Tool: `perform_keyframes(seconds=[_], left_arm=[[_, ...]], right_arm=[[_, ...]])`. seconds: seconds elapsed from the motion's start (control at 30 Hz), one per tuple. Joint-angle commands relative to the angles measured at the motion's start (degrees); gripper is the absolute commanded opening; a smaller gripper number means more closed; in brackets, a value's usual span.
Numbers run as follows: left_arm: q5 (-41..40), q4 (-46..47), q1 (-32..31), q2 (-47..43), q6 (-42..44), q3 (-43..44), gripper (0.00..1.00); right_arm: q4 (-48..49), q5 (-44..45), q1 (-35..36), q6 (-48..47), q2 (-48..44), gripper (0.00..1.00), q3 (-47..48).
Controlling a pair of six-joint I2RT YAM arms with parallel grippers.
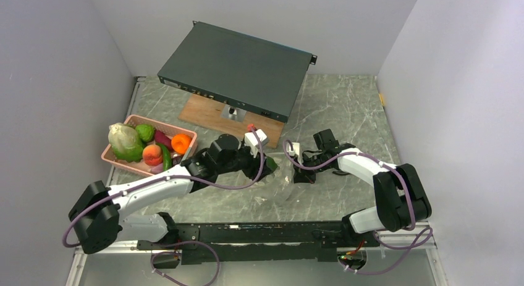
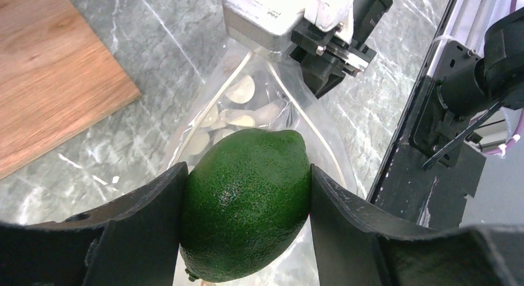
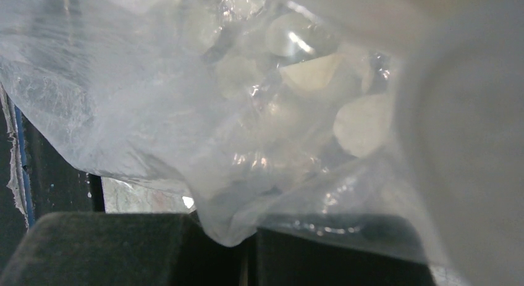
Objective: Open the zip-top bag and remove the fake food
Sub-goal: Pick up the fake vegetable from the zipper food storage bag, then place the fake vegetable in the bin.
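My left gripper [image 2: 248, 170] is shut on a dark green lime-like fake fruit [image 2: 247, 199], which fills the gap between its two black fingers, just above the mouth of the clear zip-top bag [image 2: 247, 107]. In the top view this gripper [image 1: 269, 162] hovers mid-table. My right gripper [image 3: 244, 243] is shut on a fold of the bag [image 3: 216, 113] and faces the left one [image 2: 321, 76]. Pale round pieces show through the plastic. More fake food [image 1: 152, 154] lies in the pink basket [image 1: 162, 121] on the left: a pale leafy head, an orange piece, a peach.
A dark flat equipment box [image 1: 238, 70] rests on a wooden board [image 1: 204, 110] at the back centre. The black mounting rail [image 1: 259, 233] runs along the near edge. Grey walls close in left, right and rear.
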Motion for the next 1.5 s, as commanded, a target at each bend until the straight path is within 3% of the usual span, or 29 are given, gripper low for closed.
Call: perform_keyframes(seconds=[0.0, 0.37, 0.57, 0.8, 1.2, 1.47], left_arm=[[-0.77, -6.59, 0.64, -4.62, 3.52, 1.00, 0.00], [-11.39, -19.80, 5.92, -17.15, 6.46, 0.60, 0.00], [-18.83, -26.17, 14.45, -22.92, 5.33, -0.46, 0.00], [-26.55, -26.15, 25.69, -27.42, 3.41, -4.25, 0.00], [-26.82, -23.77, 40.83, -24.11, -2.60, -7.90, 0.00], [-21.23, -20.90, 48.37, -21.87, -5.76, -9.52, 0.00]], right_arm=[[0.93, -1.80, -0.14, -1.49, -1.29, 0.00, 1.81], [1.23, -1.71, -0.17, -1.21, -1.04, 0.00, 1.81], [1.54, -1.56, -0.15, -1.08, -0.96, 0.00, 1.92], [1.63, -1.34, -0.15, -1.00, -0.81, 0.00, 1.99], [1.91, -0.83, -0.32, -0.78, -0.82, 0.00, 2.01], [1.84, -0.75, -0.35, -0.77, -0.55, 0.00, 1.99]])
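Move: The left hand, already gripping the dark green vegetable just above the bag, has the pink basket's middle about 41 cm to its left, 9 cm ahead and 14 cm below. Inside it the orange fruit is about 31 cm left, 10 cm ahead, and the peach 40 cm left, 7 cm ahead. The bag lies some 17 cm below, 1 cm back and 1 cm left. From the right hand, the basket is about 51 cm left, 11 cm ahead and roughly 1 cm lower. Keeping the dark green vegetable pinched between its fingers, the left hand sweeps about 33 cm left and some 8 cm forward, away from the bag to the basket's near right side. It first climbs roughly 4 cm, then sinks about 7 cm while the wrist swings some 70 degrees counter-clockwise to point forward. The right hand stays put, still pinching the bag. ##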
